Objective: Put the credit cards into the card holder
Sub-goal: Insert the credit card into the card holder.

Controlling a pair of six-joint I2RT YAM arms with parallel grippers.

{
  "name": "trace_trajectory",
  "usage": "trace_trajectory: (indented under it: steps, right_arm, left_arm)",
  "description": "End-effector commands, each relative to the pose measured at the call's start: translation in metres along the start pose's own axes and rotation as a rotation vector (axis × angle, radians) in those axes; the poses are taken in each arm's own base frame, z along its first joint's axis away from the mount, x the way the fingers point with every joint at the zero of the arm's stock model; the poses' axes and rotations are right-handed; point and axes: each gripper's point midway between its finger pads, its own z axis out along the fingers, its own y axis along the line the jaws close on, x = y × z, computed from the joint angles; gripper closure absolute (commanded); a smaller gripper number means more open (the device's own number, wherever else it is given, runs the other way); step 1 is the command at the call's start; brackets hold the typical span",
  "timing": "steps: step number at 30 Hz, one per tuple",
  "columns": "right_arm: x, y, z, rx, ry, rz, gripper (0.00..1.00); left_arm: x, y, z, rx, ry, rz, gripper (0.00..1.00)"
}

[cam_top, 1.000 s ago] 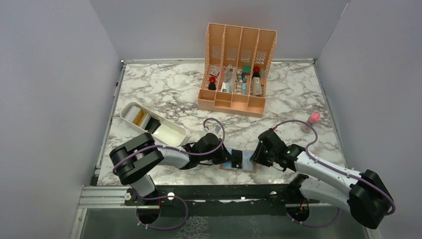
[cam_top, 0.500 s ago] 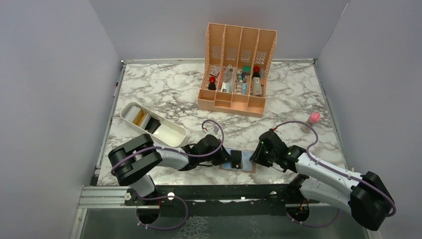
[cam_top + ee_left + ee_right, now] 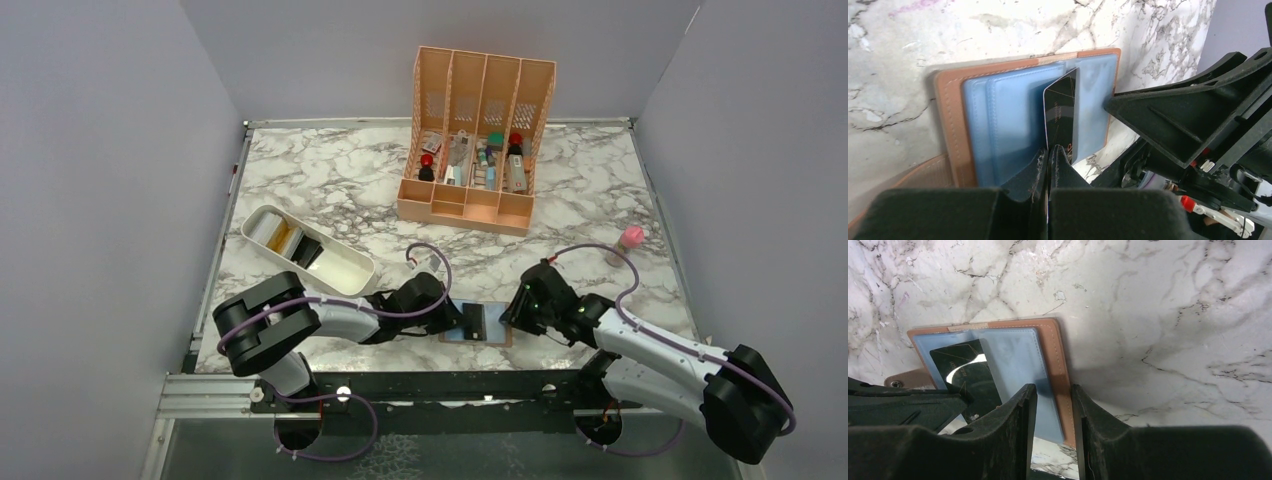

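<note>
The card holder [image 3: 492, 334] lies open and flat near the table's front edge, brown outside [image 3: 948, 110] and light blue inside [image 3: 1015, 352]. My left gripper [image 3: 458, 322] [image 3: 1049, 150] is shut on the near edge of a black credit card [image 3: 1062, 112] [image 3: 965, 371]. The card's far end sits in a clear blue pocket. My right gripper [image 3: 511, 317] [image 3: 1054, 387] is at the holder's right edge. Its jaws stand apart over the brown border with nothing gripped between them. Its fingers [image 3: 1173, 112] nearly touch the holder's side.
A peach compartment organizer [image 3: 478, 140] with small items stands at the back. A white oblong tray [image 3: 345, 268] lies at the left. A small pink-capped bottle [image 3: 628, 243] stands at the right. The table's front rail [image 3: 420, 385] is just below the holder.
The black card and the holder have slid slightly left together with the left gripper. The right gripper has barely moved.
</note>
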Motion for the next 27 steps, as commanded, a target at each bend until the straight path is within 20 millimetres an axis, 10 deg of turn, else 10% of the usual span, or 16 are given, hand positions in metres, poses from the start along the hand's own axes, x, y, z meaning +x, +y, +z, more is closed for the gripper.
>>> trace_trajectory:
  steps: [1,27]
  right_arm:
    - [0.019,-0.015,0.007,0.035,0.073,-0.006,0.63]
    - [0.023,-0.006,0.007,-0.02,0.094,-0.001,0.64]
  left_arm:
    - [0.009,0.013,0.005,-0.071,0.035,0.049,1.0]
    - [0.001,-0.019,0.015,-0.037,0.039,0.195,0.69]
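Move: The left hand pinches the black card, whose middle lies about 2 cm right and 1 cm ahead of it. The translucent pocket on the card holder's right page is some 7 cm to its right and 2 cm below; the left page lies almost under it, 1 cm left. From the right hand, whose fingers straddle the holder's right edge, that pocket is about 4 cm left and level, the card roughly 8 cm left. As the right hand draws the holder left, the left hand slides the card about 2 cm right into the pocket and opens. ##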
